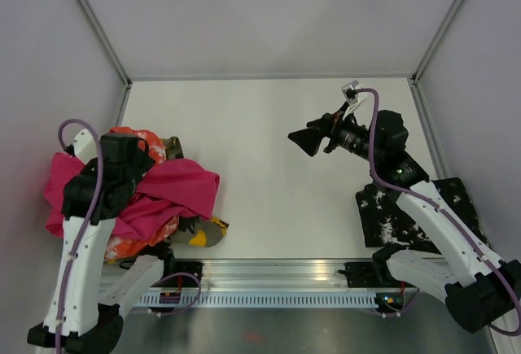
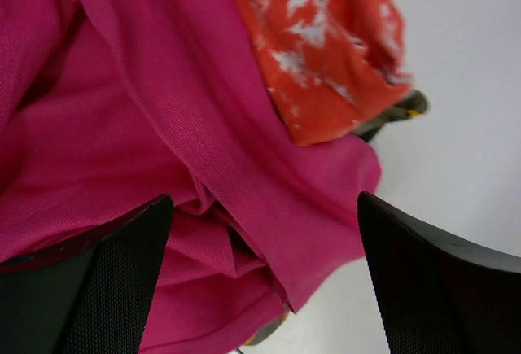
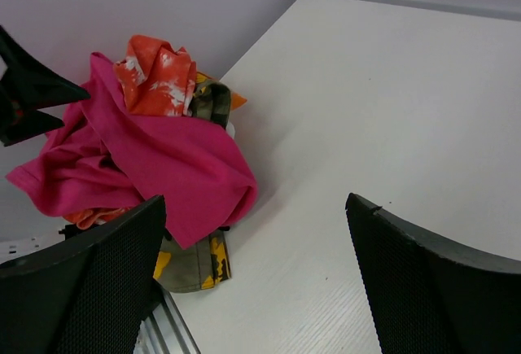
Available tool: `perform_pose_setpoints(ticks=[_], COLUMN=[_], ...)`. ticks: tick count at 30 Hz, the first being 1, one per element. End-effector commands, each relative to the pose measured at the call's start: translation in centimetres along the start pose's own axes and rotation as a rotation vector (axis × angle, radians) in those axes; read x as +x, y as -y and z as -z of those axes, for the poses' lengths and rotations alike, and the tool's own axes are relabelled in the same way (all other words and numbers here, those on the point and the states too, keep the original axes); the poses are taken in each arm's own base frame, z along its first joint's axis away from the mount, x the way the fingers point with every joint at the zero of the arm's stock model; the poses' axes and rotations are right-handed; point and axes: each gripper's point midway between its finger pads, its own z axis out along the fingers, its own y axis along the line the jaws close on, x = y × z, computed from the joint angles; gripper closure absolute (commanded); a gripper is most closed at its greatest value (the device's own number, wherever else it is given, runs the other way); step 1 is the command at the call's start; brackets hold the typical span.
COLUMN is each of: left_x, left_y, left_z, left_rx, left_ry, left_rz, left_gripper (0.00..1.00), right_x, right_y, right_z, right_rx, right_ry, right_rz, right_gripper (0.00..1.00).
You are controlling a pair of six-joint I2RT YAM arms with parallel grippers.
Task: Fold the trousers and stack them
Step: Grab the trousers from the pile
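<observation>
A heap of trousers lies at the table's left. A magenta-pink pair (image 1: 175,187) is on top, over an orange-white mottled pair (image 1: 142,141) and a camouflage pair (image 1: 203,232). A black pair with white splatters (image 1: 391,216) lies flat at the right, under my right arm. My left gripper (image 2: 260,207) hovers open just above the pink cloth (image 2: 163,110), with the orange pair (image 2: 326,45) beyond it. My right gripper (image 1: 305,140) hangs open over the middle of the table, facing the heap. It holds nothing, and in its own view (image 3: 255,203) the pink pair (image 3: 163,159) lies ahead.
A white table (image 1: 269,126) is boxed in by pale walls at the left, back and right. A metal rail (image 1: 277,277) with the arm bases runs along the near edge. The camouflage pair (image 3: 195,260) reaches that rail.
</observation>
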Motion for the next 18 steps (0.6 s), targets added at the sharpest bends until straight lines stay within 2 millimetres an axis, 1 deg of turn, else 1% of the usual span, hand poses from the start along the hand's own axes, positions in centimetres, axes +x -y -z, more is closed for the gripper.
perform_pose_setpoints(ticks=[1, 2, 3, 4, 5, 6, 7, 8, 9, 10, 12, 13, 15, 16, 18], left_x=[2.7, 3.1, 3.0, 2.6, 2.2, 2.0, 1.7, 2.0, 1.5, 2.1, 2.7, 3.0, 3.5, 3.5, 3.4], left_y=[-5.1, -5.5, -5.6, -5.7, -5.0, -4.7, -4.4, -4.4, -3.4, -3.3, -3.1, -3.0, -3.3, -3.3, -3.2], left_z=[-2.6, -3.2, -3.4, -3.6, -4.2, -4.6, -4.9, -5.4, -5.9, -6.3, -6.7, -6.8, -7.2, -7.3, -7.5], left_rx=[-0.345, -0.385, -0.404, -0.415, -0.387, -0.374, -0.359, -0.351, -0.302, -0.292, -0.285, -0.282, -0.300, -0.306, -0.298], left_ry=[-0.027, -0.020, -0.003, 0.026, 0.049, 0.066, 0.084, 0.083, 0.109, 0.093, 0.068, 0.056, 0.046, 0.051, 0.055], left_rz=[-0.038, -0.022, -0.007, 0.006, 0.013, 0.010, 0.012, -0.030, -0.007, -0.023, -0.026, -0.031, -0.048, -0.052, -0.075], left_gripper=[0.02, 0.03, 0.04, 0.09, 0.10, 0.13, 0.16, 0.19, 0.20, 0.20, 0.19, 0.24, 0.37, 0.46, 0.61], right_x=[-0.8, -0.8, -0.8, -0.4, -0.2, 0.1, 0.5, 0.7, 1.0, 1.3, 1.4, 1.5, 1.1, 1.0, 1.0], right_y=[-1.6, -1.6, -1.8, -2.7, -3.0, -3.2, -3.9, -3.9, -3.6, -3.6, -3.1, -2.5, -2.2, -1.9, -1.8], right_z=[-1.1, -1.5, -1.8, -2.1, -2.4, -2.6, -2.9, -3.1, -3.3, -3.5, -3.6, -3.6, -3.6, -3.6, -3.5], right_rx=[-0.060, -0.055, -0.062, -0.085, -0.097, -0.098, -0.109, -0.103, -0.081, -0.074, -0.047, -0.009, 0.011, 0.027, 0.038], right_ry=[0.033, 0.030, 0.024, 0.011, 0.002, -0.004, -0.012, -0.014, -0.012, -0.018, -0.021, -0.029, -0.024, -0.020, -0.015], right_rz=[0.024, 0.016, 0.014, 0.011, 0.012, 0.013, 0.020, 0.025, 0.028, 0.028, 0.023, 0.018, 0.030, 0.031, 0.034], right_gripper=[0.02, 0.02, 0.02, 0.02, 0.02, 0.02, 0.02, 0.02, 0.02, 0.02, 0.02, 0.02, 0.02, 0.02, 0.02])
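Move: The left hand is wide open above the pink trousers; the raised fold it goes for lies about 9 cm below, some 3 cm to its left and 1 cm ahead. The orange cloth is roughly 10 cm ahead and 2 cm right of that hand, and the camouflage cloth's near part about 10 cm back and 13 cm right. From the right hand, the fold is some 43 cm left, 8 cm back and 13 cm lower. Coming down onto the raised fold of the pink trousers, the left fingertips reach the cloth and close to about half open around it. The hand drops some 8 cm, quickly at first and then slowly, shifting 3 cm left while the wrist tips farther down and turns slightly counter-clockwise. The open right hand drifts about 5 cm left towards the pile, sinking a little. ##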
